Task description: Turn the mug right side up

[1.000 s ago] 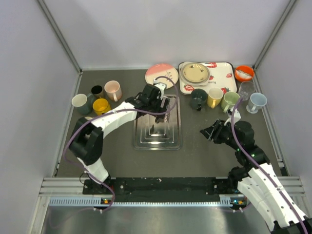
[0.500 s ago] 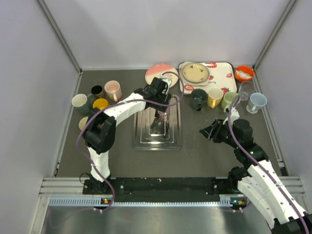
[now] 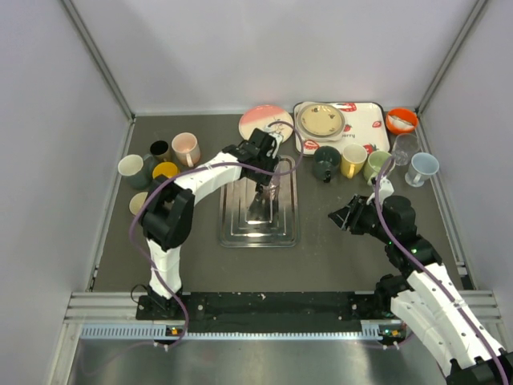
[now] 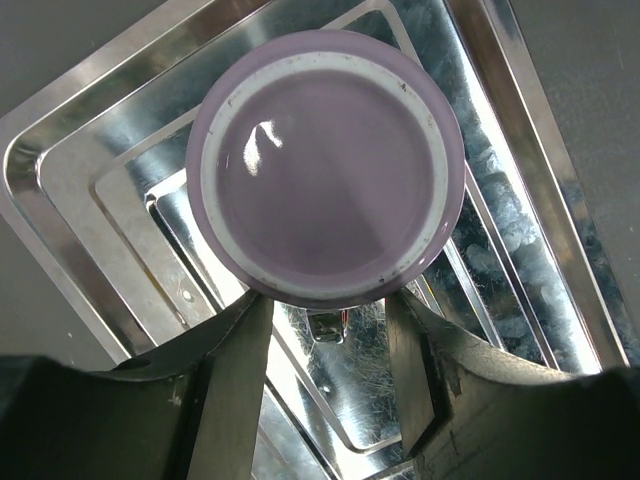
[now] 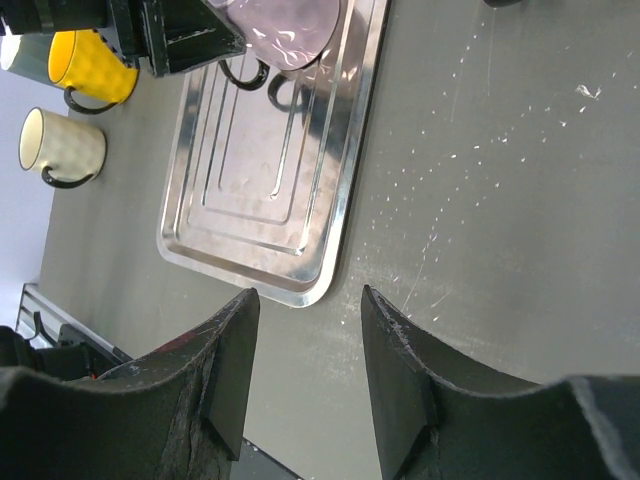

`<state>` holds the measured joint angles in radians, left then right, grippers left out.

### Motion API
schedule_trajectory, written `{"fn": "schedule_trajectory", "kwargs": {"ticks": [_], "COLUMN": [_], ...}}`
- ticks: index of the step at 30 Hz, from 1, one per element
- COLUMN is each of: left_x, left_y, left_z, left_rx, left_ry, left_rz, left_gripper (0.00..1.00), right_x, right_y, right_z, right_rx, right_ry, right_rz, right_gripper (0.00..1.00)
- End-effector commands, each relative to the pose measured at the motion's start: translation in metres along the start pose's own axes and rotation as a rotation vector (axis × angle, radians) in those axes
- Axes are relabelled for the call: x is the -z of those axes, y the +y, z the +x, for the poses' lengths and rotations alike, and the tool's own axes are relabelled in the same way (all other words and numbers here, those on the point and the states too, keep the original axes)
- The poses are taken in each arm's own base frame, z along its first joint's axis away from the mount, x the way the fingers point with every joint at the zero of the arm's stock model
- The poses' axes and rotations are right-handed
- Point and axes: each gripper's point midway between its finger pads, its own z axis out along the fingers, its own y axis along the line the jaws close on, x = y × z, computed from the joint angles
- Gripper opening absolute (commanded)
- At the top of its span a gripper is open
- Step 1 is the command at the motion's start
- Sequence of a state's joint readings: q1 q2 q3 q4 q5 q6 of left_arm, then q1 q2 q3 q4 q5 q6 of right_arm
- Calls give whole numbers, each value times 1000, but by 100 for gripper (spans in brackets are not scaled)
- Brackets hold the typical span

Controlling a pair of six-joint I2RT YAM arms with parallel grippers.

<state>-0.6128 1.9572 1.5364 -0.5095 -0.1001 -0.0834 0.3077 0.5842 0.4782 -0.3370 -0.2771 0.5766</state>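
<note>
A lilac mug (image 4: 325,165) stands upside down on the steel tray (image 4: 90,190), base toward the left wrist camera. Its small handle (image 4: 326,325) pokes out below the rim, between my left gripper's (image 4: 328,360) fingers. The jaws are open, with a gap on each side of the handle. In the top view the left gripper (image 3: 264,184) hangs over the far part of the tray (image 3: 258,228), mostly hiding the mug. The right wrist view shows the mug (image 5: 290,25) at the tray's far end. My right gripper (image 3: 346,218) is open and empty over bare table to the tray's right.
Several mugs (image 3: 166,171) cluster at the left, one cream mug (image 3: 138,202) apart. At the back are a pink plate (image 3: 258,120), a strawberry tray (image 3: 357,128) with a plate, an orange bowl (image 3: 401,119), and a row of mugs (image 3: 353,160) and a glass (image 3: 405,147).
The left arm swung its gripper over the mug and lowered it, and its jaws narrowed around the handle. The right arm has not moved.
</note>
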Motion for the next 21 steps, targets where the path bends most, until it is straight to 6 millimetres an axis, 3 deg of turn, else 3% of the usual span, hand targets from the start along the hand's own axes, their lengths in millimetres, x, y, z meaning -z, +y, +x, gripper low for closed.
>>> {"fn": "schedule_trajectory", "kwargs": {"ticks": [1,9,16,17,21], "left_x": [-8,-12,-10,-9,4], "left_y": [1,2,1,0,-5], "left_z": [-1,3,1,2,-7], "left_rx": [4,15,21,21,58], "left_ry": [7,20,16,16,-31], "left_rz": [13,27,34,36,66], "left_gripper": [54,48,13,0,0], "right_x": [4,3,2,2,2], "right_y": [16,15,15,15,15], "right_z": [-19,-19,-18,-18,-18], "right_rx": [38,34,33,32,31], "right_ry": [-54,-54,-47,-48,-47], "right_rz": [-42,-36,-36,-36,-36], "right_gripper": [45,45,45,45,45]}}
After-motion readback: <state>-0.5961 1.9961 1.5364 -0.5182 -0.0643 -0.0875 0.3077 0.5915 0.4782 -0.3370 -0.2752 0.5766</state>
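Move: Just ahead of the left hand stands the upside-down purple mug, its middle about 5 cm ahead, 3 cm to the right and 3 cm lower, its handle between the open fingertips. The pink plate lies roughly 24 cm ahead and 2 cm right of this hand, the dark green mug 10 cm ahead and 20 cm right, the peach mug 16 cm ahead and 24 cm left. From the right hand the purple mug is some 20 cm ahead, 19 cm left and 10 cm lower. Sinking about 2 cm almost straight down, with its fingertips either side of the purple mug's handle, the left hand tips only a few degrees and then stops. Held at that height, the half-open fingers close quickly until they pinch the handle, stopping a little short of fully shut. ##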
